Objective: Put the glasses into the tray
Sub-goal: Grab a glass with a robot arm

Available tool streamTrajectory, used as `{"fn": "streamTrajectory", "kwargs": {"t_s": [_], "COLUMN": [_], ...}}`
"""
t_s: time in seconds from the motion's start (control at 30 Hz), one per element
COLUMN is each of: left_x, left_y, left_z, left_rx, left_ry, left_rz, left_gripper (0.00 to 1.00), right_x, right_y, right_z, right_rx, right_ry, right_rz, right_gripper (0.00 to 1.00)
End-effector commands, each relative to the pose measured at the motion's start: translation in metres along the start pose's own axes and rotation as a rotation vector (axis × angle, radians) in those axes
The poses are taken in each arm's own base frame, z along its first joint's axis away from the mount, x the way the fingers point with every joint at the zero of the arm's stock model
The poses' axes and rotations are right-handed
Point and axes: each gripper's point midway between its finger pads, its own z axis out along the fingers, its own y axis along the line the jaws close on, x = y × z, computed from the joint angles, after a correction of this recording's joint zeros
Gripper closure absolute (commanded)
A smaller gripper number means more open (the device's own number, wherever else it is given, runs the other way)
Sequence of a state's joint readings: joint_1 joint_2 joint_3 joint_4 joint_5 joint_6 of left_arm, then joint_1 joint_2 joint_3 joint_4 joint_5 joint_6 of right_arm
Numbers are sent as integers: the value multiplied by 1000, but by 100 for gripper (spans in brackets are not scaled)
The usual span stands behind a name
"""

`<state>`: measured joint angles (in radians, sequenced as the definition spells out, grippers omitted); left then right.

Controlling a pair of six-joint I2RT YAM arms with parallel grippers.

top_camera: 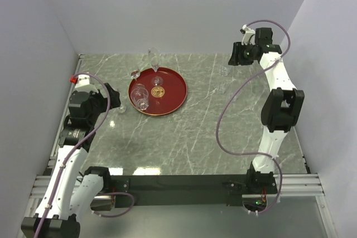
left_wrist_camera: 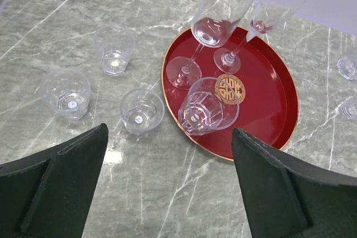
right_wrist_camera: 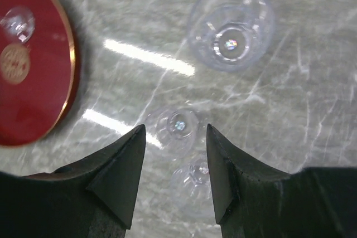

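The round dark-red tray holds a short clear tumbler and two tall stemmed glasses. Three small glasses stand on the marble just left of the tray. My left gripper hovers open near the tray's left rim with nothing between its fingers. My right gripper hangs open above three more clear glasses: a wide one, a small one and one below the gap between its fingers.
The grey marble table is walled in white at the back and both sides. The right-hand glasses stand apart from the tray. A black rail with both arm bases runs along the near edge.
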<state>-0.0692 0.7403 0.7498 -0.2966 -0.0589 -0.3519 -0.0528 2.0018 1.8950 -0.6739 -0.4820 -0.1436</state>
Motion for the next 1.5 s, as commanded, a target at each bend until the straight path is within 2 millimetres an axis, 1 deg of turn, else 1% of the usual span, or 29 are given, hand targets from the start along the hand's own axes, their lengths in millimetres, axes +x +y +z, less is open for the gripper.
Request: {"fn": "streamTrajectory", "kwargs": {"t_s": [0.0, 0.17, 0.2, 0.27, 0.33, 0.47, 0.57, 0.7, 0.73, 0.8, 0.83, 0.9, 1.0, 1.03, 1.1, 1.13, 1.2, 1.23, 1.3, 1.33, 1.37, 1.43, 1.47], "left_x": [-8, -6, -6, -6, -5, -4, -2, 0, 0, 1, 1, 2, 2, 2, 3, 3, 3, 3, 2, 2, 2, 1, 2], "left_y": [-1, 1, 2, 3, 4, 6, 7, 9, 9, 8, 8, 9, 8, 8, 8, 8, 8, 7, 8, 7, 7, 7, 7], "left_z": [1, 3, 4, 5, 5, 8, 9, 12, 12, 12, 13, 13, 13, 13, 14, 14, 14, 14, 13, 13, 13, 12, 12], "left_rx": [7, -5, -11, -18, -24, -32, -36, -41, -41, -40, -40, -40, -37, -37, -38, -37, -37, -33, -34, -34, -34, -33, -33], "left_ry": [-38, -29, -28, -27, -24, -19, -12, -1, -1, 1, 5, 8, 7, 7, 9, 12, 10, 9, 8, 7, 7, 4, 4], "left_rz": [19, 19, 19, 21, 21, 23, 23, 23, 21, 21, 23, 23, 23, 22, 22, 22, 22, 22, 23, 21, 21, 21, 21], "left_gripper": [2, 2, 2, 2, 2, 2, 2, 2, 2, 2, 2, 2, 3, 3, 3, 3, 3, 3, 3, 3, 3, 3, 3], "right_x": [-23, -38, -43, -43, -49, -47, -37, -27, -28, -25, -24, -20, -13, -13, -11, -11, -12, -13, -21, -24, -31, -41, -50], "right_y": [-25, -51, -53, -59, -62, -70, -78, -87, -87, -88, -89, -91, -94, -95, -96, -96, -97, -96, -94, -93, -90, -86, -81], "right_z": [7, 23, 27, 35, 40, 56, 72, 87, 86, 92, 93, 97, 103, 103, 105, 105, 104, 103, 98, 96, 91, 85, 78], "right_rx": [126, 227, 233, 244, 247, 261, 276, 296, 296, 295, 297, 299, 305, 308, 310, 312, 315, 315, 311, 309, 307, 293, 283], "right_ry": [-39, -94, -117, -127, -147, -136, -106, -82, -83, -78, -75, -68, -49, -49, -40, -39, -40, -42, -61, -68, -87, -121, -146], "right_rz": [101, 175, 189, 195, 199, 202, 199, 193, 191, 187, 190, 189, 188, 185, 181, 178, 171, 167, 160, 156, 157, 155, 161], "right_gripper": [45, 45, 45, 45, 45, 46, 46, 48, 48, 48, 53, 56, 65, 67, 73, 79, 86, 93, 99, 100, 100, 100, 100]}}
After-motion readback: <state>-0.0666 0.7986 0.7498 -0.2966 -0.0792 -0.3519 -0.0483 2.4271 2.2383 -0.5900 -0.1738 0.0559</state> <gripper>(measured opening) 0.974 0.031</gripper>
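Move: The largest clear glass stands about 11 cm ahead of the right hand, neither left nor right, its middle some 14 cm below. A second glass is only about 2 cm ahead and 1 cm left, the third about 2 cm back and 4 cm right, both some 15 cm down. From the left hand, the large glass is roughly 33 cm ahead, 55 cm right and 20 cm below. Forward and down, drifting right, the right hand travels some 10 cm out and 10 cm lower to the right-hand side of the large glass, the wrist turning about 20 degrees clockwise and the last stretch dropping nearly straight down. There the half-open fingers close almost fully and pinch the glass's right wall near the rim. ##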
